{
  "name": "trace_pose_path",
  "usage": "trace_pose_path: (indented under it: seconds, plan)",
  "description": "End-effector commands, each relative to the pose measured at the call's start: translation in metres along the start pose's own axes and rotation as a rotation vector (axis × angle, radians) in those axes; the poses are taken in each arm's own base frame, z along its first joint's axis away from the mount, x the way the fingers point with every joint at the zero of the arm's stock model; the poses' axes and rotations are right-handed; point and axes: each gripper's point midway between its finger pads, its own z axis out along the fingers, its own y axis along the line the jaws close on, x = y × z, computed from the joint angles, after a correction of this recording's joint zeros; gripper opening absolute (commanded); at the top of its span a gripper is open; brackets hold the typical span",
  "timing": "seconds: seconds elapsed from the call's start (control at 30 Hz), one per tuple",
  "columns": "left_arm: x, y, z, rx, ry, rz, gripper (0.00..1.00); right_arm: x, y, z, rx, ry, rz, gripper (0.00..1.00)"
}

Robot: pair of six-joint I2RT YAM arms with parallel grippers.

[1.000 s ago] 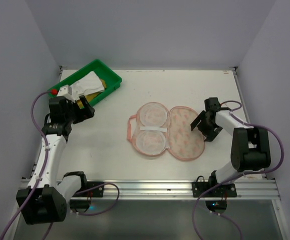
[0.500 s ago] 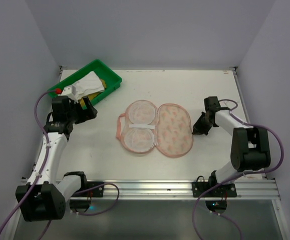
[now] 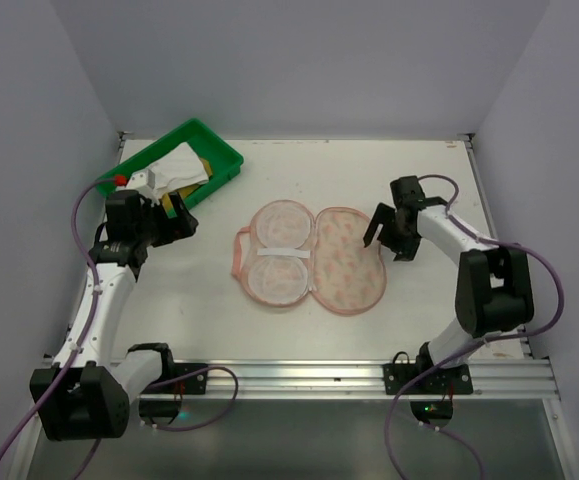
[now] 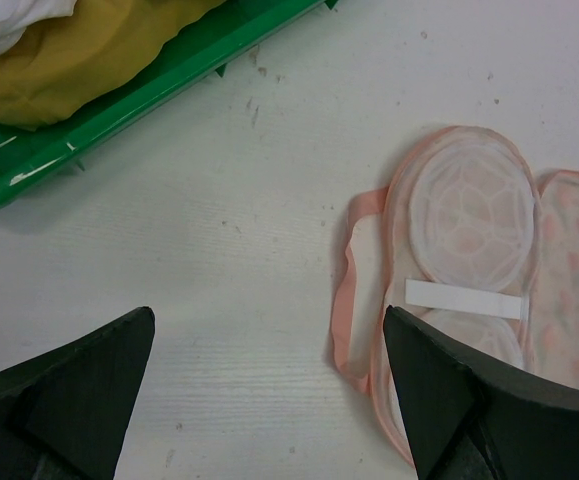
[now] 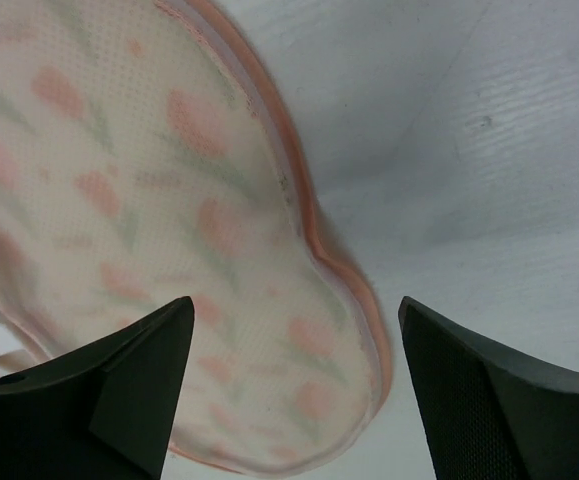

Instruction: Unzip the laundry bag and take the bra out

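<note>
The laundry bag (image 3: 314, 258) lies unzipped and spread flat mid-table. Its left half (image 3: 277, 252) shows two round mesh pockets crossed by a white strap; its right half (image 3: 351, 262) shows the pink-print lining. A pink loop hangs off its left edge. I see no bra in the bag. My left gripper (image 3: 176, 220) is open and empty, left of the bag, which shows in the left wrist view (image 4: 469, 210). My right gripper (image 3: 388, 236) is open and empty, just over the bag's right edge (image 5: 219, 230).
A green tray (image 3: 227, 160) at the back left holds a white cloth (image 3: 174, 168) and a mustard-yellow cloth (image 4: 89, 50). It lies just behind my left gripper. Grey walls close the table on three sides.
The bag slid a little left a second ago and has stayed since. My right gripper has risen over the bag's right edge, moved back and opened. The left gripper shifted slightly.
</note>
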Motion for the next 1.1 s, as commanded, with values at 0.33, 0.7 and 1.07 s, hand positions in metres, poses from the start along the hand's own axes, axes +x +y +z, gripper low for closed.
trace_pose_path:
  seconds: [0.33, 0.7, 1.07]
  plan:
    - [-0.013, -0.013, -0.010, 0.043, -0.038, 0.058, 1.00, 0.022, 0.030, 0.035, 0.015, 0.205, 0.029, 0.76]
    - [-0.013, -0.012, -0.009, 0.040, -0.039, 0.059, 1.00, 0.058, 0.054, 0.051, -0.017, 0.261, 0.007, 0.30]
    - [-0.024, -0.019, -0.016, 0.056, -0.050, 0.059, 1.00, -0.002, 0.046, -0.035, -0.038, -0.011, -0.104, 0.00]
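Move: The laundry bag lies open and flat. The right rim of its flap is about 5 cm below the right hand, 2 cm to its left and roughly 1 cm back. The flap's middle is some 9 cm left of this hand and 4 cm back; the white strip across the bag's other half is about 24 cm left and 3 cm back. From the left hand the rim lies some 40 cm right, 2 cm back and 16 cm down. The laundry bag's right flap rim is what the right hand sinks to, about 4 cm with the fingers open, then it sweeps left across the flap's edge, closing late until it is shut some 7 cm left of its start. With the rim pinched between the fingertips, it then rises about 3 cm and eases back right a little, the fingers staying shut. ##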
